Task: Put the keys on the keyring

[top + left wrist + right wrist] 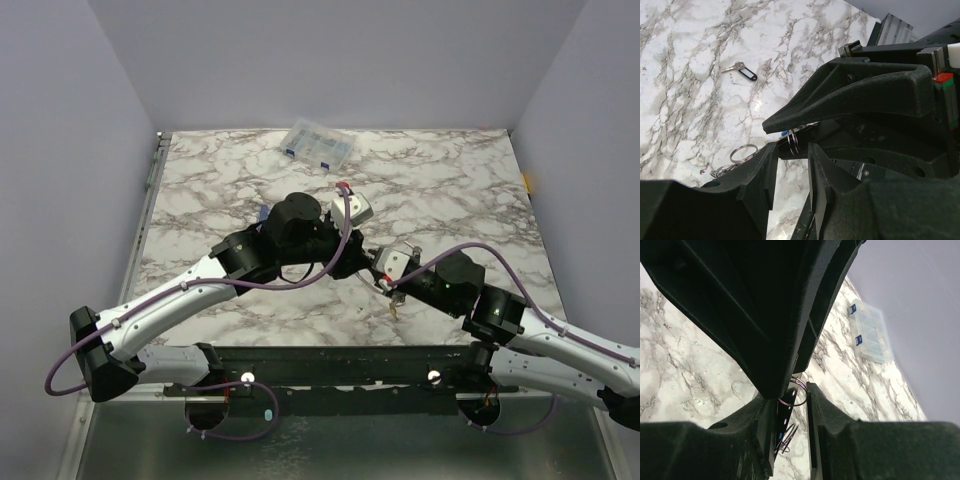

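Note:
Both grippers meet over the middle of the table. My right gripper [789, 395] is shut on a thin grey metal ring, the keyring [799, 392] as far as I can tell, which spans its jaws next to a dark flat piece. In the left wrist view the same keyring [794, 141] shows edge-on with a blue bit beside it. It sits at the tips of my left gripper [792, 150], whose jaws stand apart on either side without touching it. A black-tagged key [742, 71] lies on the marble. A small key [393, 311] lies on the table under the right gripper [385, 275].
A loose metal ring [743, 151] with smaller rings beside it lies on the marble table [200, 200] near my left fingers. A clear plastic compartment box [318, 143] stands at the back edge. Grey walls close in the table.

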`<state>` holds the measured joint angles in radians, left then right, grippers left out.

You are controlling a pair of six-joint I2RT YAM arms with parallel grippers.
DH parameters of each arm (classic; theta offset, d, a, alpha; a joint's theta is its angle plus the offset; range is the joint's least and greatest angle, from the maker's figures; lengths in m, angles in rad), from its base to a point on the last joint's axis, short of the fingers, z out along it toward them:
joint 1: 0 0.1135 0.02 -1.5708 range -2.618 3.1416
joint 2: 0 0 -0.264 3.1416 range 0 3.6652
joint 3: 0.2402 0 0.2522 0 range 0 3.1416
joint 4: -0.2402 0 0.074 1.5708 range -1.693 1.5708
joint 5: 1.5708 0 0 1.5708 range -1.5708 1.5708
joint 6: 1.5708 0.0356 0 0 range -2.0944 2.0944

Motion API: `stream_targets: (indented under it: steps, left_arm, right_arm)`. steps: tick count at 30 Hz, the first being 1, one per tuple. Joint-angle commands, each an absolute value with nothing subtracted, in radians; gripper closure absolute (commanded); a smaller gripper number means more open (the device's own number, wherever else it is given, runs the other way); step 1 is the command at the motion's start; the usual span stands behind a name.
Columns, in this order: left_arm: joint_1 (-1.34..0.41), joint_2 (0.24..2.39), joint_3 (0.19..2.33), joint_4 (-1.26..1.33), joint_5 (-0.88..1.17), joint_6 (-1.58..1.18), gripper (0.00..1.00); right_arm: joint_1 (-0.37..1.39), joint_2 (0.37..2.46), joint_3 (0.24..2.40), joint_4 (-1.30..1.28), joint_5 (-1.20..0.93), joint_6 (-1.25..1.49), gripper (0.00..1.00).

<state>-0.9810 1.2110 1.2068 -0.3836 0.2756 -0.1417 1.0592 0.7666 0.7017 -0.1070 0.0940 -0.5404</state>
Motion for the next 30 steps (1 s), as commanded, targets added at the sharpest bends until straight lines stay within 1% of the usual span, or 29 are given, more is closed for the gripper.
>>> stream_targets:
  steps: [1,4,10,14,15,17,18,19,22,23,24,25,26,27,28,30]
  left_arm:
    - [-0.984,1.234,1.207,-0.318,0.302,-0.175,0.65]
    - [-0.984,1.248,1.202,-0.306,0.315,-0.182,0.68]
    - [-0.983,1.271,1.191,-0.277,0.319,-0.203,0.70]
    - [-0.983,1.270,1.182,-0.271,0.313,-0.200,0.78]
    - [-0.983,1.269,1.179,-0.271,0.314,-0.199,0.81]
    - [-0.983,1.264,1.171,-0.271,0.313,-0.197,0.90]
    - [-0.983,1.262,1.166,-0.272,0.312,-0.196,0.98]
    - [-0.983,1.260,1.163,-0.270,0.308,-0.195,1.00]
    - [-0.984,1.236,1.136,-0.237,0.293,-0.195,1.00]
    - [-0.984,1.224,1.123,-0.218,0.291,-0.192,1.00]
    - [-0.983,1.212,1.111,-0.199,0.289,-0.190,1.00]
    - [-0.983,1.201,1.103,-0.186,0.281,-0.184,1.00]
    - [-0.984,1.186,1.096,-0.175,0.268,-0.177,1.00]
    - [-0.984,1.173,1.085,-0.158,0.252,-0.169,1.00]
    - [-0.983,1.152,1.069,-0.134,0.244,-0.157,1.00]
    - [-0.983,1.111,1.034,-0.077,0.253,-0.133,1.00]
  right_arm:
    - [1.065,0.757,0.706,-0.017,0.067,-0.529,1.00]
    - [1.065,0.766,0.710,-0.011,0.075,-0.526,0.99]
    - [1.065,0.793,0.718,-0.009,0.087,-0.520,0.99]
    - [1.065,0.791,0.716,-0.009,0.092,-0.521,0.99]
    - [1.065,0.790,0.716,-0.009,0.094,-0.523,0.99]
    - [1.065,0.782,0.714,0.018,0.099,-0.523,0.99]
    - [1.065,0.779,0.711,0.023,0.101,-0.522,0.99]
    - [1.065,0.776,0.709,0.028,0.100,-0.520,0.99]
    - [1.065,0.769,0.704,0.047,0.108,-0.497,0.99]
    - [1.065,0.768,0.702,0.056,0.116,-0.483,0.95]
    - [1.065,0.766,0.704,0.059,0.119,-0.470,0.84]
    - [1.065,0.765,0.703,0.061,0.121,-0.457,0.70]
    - [1.065,0.762,0.702,0.065,0.124,-0.443,0.58]
    - [1.065,0.759,0.698,0.070,0.123,-0.428,0.49]
    - [1.065,0.756,0.694,0.076,0.119,-0.415,0.44]
    - [1.065,0.751,0.688,0.080,0.115,-0.390,0.38]
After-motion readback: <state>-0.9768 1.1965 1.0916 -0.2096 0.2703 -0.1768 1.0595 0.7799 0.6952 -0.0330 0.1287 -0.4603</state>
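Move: The keyring, pinched in the right fingertips, has its ringed end about 2 cm to the left hand's right, 1 cm ahead and 1 cm lower. From the right hand that end lies about 1 cm to the left, otherwise level. Its yellow tag hangs some 8 cm back, 6 cm right and 5 cm below the left hand; the loose key on the table is roughly 10 cm ahead, 15 cm right and 25 cm below the left hand. The keyring's ringed end is taken between the left fingers, which edge about 1 cm right, 1 cm down and slightly forward to it, closing from about a third open to shut. The right hand first dips a little under 1 cm while keeping its pinch, then spreads its fingers to let go and lifts about 1.5 cm, tilting slightly. ##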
